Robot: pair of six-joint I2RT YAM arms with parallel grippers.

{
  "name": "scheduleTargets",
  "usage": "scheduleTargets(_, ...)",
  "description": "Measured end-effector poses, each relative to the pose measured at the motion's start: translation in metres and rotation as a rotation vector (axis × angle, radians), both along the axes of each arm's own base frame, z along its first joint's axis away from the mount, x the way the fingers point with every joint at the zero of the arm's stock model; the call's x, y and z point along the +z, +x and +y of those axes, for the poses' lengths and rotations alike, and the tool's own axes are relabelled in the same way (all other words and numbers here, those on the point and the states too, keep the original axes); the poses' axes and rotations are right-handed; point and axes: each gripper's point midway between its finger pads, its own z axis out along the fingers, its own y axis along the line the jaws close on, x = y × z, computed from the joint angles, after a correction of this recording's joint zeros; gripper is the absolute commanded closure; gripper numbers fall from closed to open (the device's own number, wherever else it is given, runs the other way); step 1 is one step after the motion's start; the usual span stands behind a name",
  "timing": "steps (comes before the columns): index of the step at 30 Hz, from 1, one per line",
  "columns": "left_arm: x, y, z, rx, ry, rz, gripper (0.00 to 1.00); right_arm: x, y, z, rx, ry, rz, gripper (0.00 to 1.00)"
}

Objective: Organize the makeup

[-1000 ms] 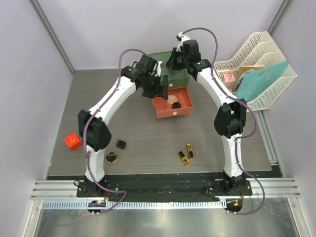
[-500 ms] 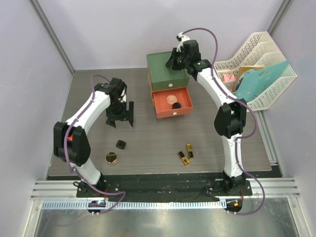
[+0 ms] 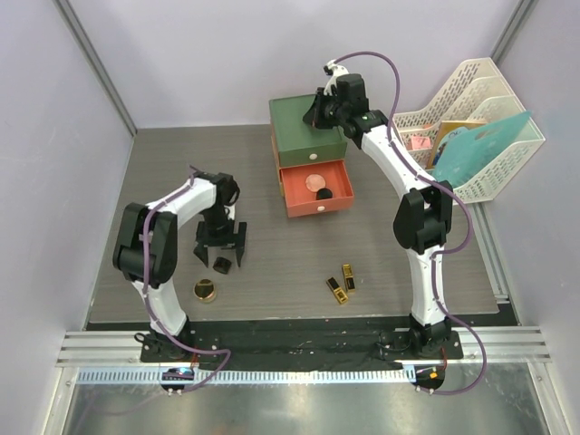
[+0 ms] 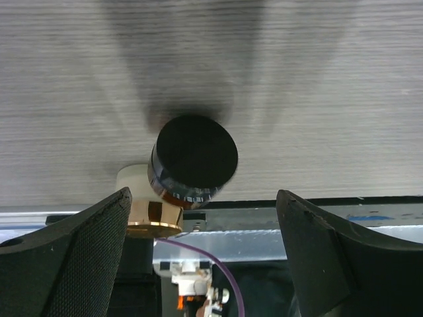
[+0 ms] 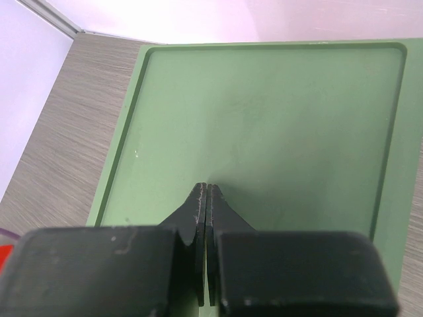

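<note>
A small black-lidded jar (image 3: 221, 264) stands on the grey table; in the left wrist view this jar (image 4: 195, 155) sits between my fingers without touching them. My left gripper (image 3: 221, 257) is open and low around it (image 4: 203, 195). A gold jar (image 3: 206, 291) stands just in front of it (image 4: 147, 214). Two gold-black lipsticks (image 3: 342, 283) lie at front centre. The open orange drawer (image 3: 299, 200) holds a round peach compact (image 3: 314, 180) and a black item (image 3: 323, 193). My right gripper (image 3: 315, 113) is shut and empty, its tip (image 5: 207, 187) on the green box top (image 5: 277, 112).
The drawer box (image 3: 306, 136) stands at the back centre. A white file rack (image 3: 480, 86) with a teal folder (image 3: 480, 145) stands at the back right. Walls close the left, back and right. A metal rail runs along the near edge.
My left arm has swung from the orange drawer to the front left and come down, open, around the black-lidded jar. The right arm has not moved.
</note>
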Motion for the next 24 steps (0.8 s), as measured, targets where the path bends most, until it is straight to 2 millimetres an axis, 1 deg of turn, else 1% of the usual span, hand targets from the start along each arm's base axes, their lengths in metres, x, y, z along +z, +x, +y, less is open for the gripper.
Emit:
scheduleTargets(4, -0.017, -0.009, 0.001, -0.007, 0.006, 0.064, 0.14, 0.0, 0.0, 0.0, 0.001, 0.001, 0.0, 0.99)
scheduleTargets(7, -0.025, -0.011, 0.0, -0.007, 0.006, 0.088, 0.21, 0.0, 0.0, 0.0, 0.001, 0.001, 0.0, 0.99)
scheduleTargets(10, -0.031, -0.009, -0.001, -0.007, 0.004, 0.095, 0.36, -0.001, 0.0, 0.0, 0.001, 0.001, 0.0, 0.99)
scheduleTargets(11, -0.033, -0.009, -0.001, -0.008, 0.005, 0.098, 0.45, 0.0, 0.0, 0.0, 0.002, 0.002, -0.001, 0.99)
scheduleTargets(12, -0.035, -0.009, -0.001, -0.008, 0.005, 0.102, 0.48, 0.0, 0.0, 0.0, 0.002, 0.002, -0.001, 0.99)
scheduleTargets(14, -0.038, -0.009, -0.002, -0.008, 0.001, 0.109, 0.6, 0.0, 0.0, 0.0, 0.002, 0.002, -0.001, 0.98)
scheduleTargets(16, -0.038, -0.01, -0.002, -0.008, -0.003, 0.114, 0.69, 0.0, 0.0, 0.0, 0.002, 0.002, -0.001, 0.99)
scheduleTargets(17, -0.038, -0.01, -0.002, -0.011, -0.004, 0.113, 0.79, 0.0, 0.0, 0.0, 0.002, 0.002, -0.001, 0.99)
scheduleTargets(18, -0.038, -0.01, -0.002, -0.011, -0.005, 0.114, 0.83, 0.0, 0.0, 0.0, 0.002, 0.002, -0.001, 0.99)
scheduleTargets(19, -0.038, -0.01, -0.002, -0.011, -0.005, 0.114, 0.9, 0.0, 0.0, 0.0, 0.002, 0.002, -0.001, 0.99)
scheduleTargets(21, -0.038, -0.01, -0.002, -0.016, -0.008, 0.114, 1.0, 0.0, 0.0, 0.0, 0.002, 0.002, -0.001, 0.99)
scheduleTargets(24, -0.035, -0.007, -0.004, -0.019, -0.013, 0.105, 1.0, 0.0, 0.0, 0.0, 0.002, 0.002, -0.001, 0.99)
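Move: The small black-lidded jar stands just under the open left hand, about 1 cm nearer the base, straight in line sideways and some 4 cm below. The gold-lidded jar sits roughly 7 cm back and 4 cm to the left of this hand, equally low. The open orange drawer is about 17 cm ahead and 22 cm to the right. From the right hand, the black-lidded jar lies around 35 cm back, 21 cm left and 22 cm lower. Pinching the small black-lidded jar between its left and right sides, the left fingers close from wide to about half open and stop on it, grip effort rising. Before that the left hand sinks nearly 4 cm over the jar, easing 1 cm back, the fingertips tilting some 5 degrees towards the base. ##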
